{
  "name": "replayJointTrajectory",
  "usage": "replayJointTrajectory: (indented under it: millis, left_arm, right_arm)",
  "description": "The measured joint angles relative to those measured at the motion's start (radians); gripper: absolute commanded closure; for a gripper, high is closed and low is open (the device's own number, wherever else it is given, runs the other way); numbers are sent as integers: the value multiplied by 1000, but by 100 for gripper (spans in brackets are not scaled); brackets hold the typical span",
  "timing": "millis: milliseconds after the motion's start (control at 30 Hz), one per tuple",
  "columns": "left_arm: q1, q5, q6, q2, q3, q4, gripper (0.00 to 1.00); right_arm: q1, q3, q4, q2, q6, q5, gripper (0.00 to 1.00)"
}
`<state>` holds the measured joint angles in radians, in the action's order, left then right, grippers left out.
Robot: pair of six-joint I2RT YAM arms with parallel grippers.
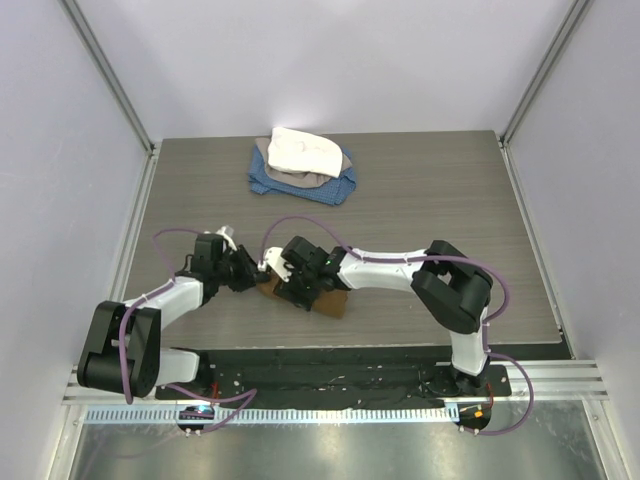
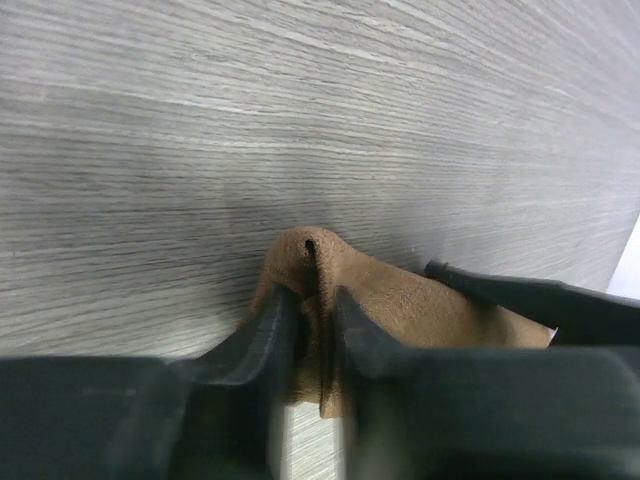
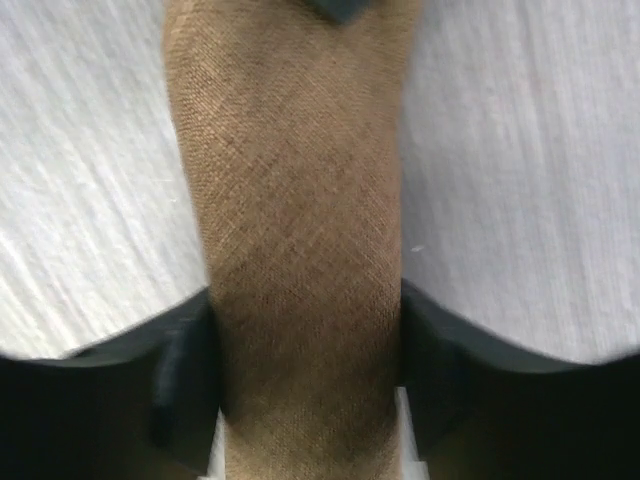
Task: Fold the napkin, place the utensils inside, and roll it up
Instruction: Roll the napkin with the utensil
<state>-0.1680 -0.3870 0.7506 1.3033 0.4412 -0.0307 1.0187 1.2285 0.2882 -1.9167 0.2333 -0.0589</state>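
The tan-brown napkin (image 1: 333, 303) lies near the table's front edge as a folded strip, partly covered by both grippers. In the right wrist view the napkin runs straight between the jaws of my right gripper (image 3: 305, 370), and both fingers press against its sides. At the strip's left end, my left gripper (image 2: 312, 310) is opening around a pinched fold of the napkin (image 2: 420, 305). From above, the left gripper (image 1: 257, 276) and the right gripper (image 1: 300, 293) stand close together over the strip. No utensils are in view.
A white cloth (image 1: 300, 150) is heaped on a blue cloth (image 1: 330, 188) at the back middle of the table. A dark finger (image 2: 530, 298) of the right gripper crosses behind the napkin in the left wrist view. Walls close in the left and right sides.
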Motion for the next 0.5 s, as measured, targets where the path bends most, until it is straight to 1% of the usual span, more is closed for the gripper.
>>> replayJointTrajectory:
  millis: [33,67,100,133,167,233,367,500]
  left_arm:
    - [0,0,-3,0,2,2,60]
    - [0,2,-3,0,4,6,52]
    - [0,7,-3,-2,8,15,47]
    - [0,13,-5,-6,14,31,43]
    - [0,23,-5,-13,23,47,36]
    - [0,45,-5,-36,41,76,29]
    - [0,88,-4,-99,74,113,25]
    - [5,99,-4,-125,78,111,25]
  right_arm:
    - [0,2,4,-2,-2,-3,50]
    - [-1,4,8,-3,-9,-11,53]
    - [-2,4,10,-4,-16,-19,57]
    - [-6,4,12,-4,-24,-30,59]
    - [-13,4,12,-5,-32,-42,61]
    - [-34,4,11,-7,-53,-71,62]
    - [-92,5,9,-11,-110,-159,65]
    - [-161,5,-3,-27,-160,-303,66]
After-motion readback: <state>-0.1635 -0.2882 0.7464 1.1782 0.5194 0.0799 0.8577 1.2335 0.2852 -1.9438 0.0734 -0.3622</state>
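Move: The left gripper still pinches the rolled napkin's left end, right at its pads; the roll's middle lies about 9 cm to its right and 4 cm back, some 1 cm lower. The right gripper straddles the roll, whose middle is about 1 cm to its right, level with it fore and aft. From the right gripper, the roll's right end is about 9 cm right and 3 cm back, and the towel stack some 32 cm straight ahead. Open the left gripper wide to let go of the napkin's left end and lift it about 4 cm, easing forward and a little left, clear of the cloth. Meanwhile keep the right hand low, within about 1.5 cm of its place, close its fingers further until they pinch the roll from both sides, and swing its fingertips back by tilting the wrist some 20 degrees. ##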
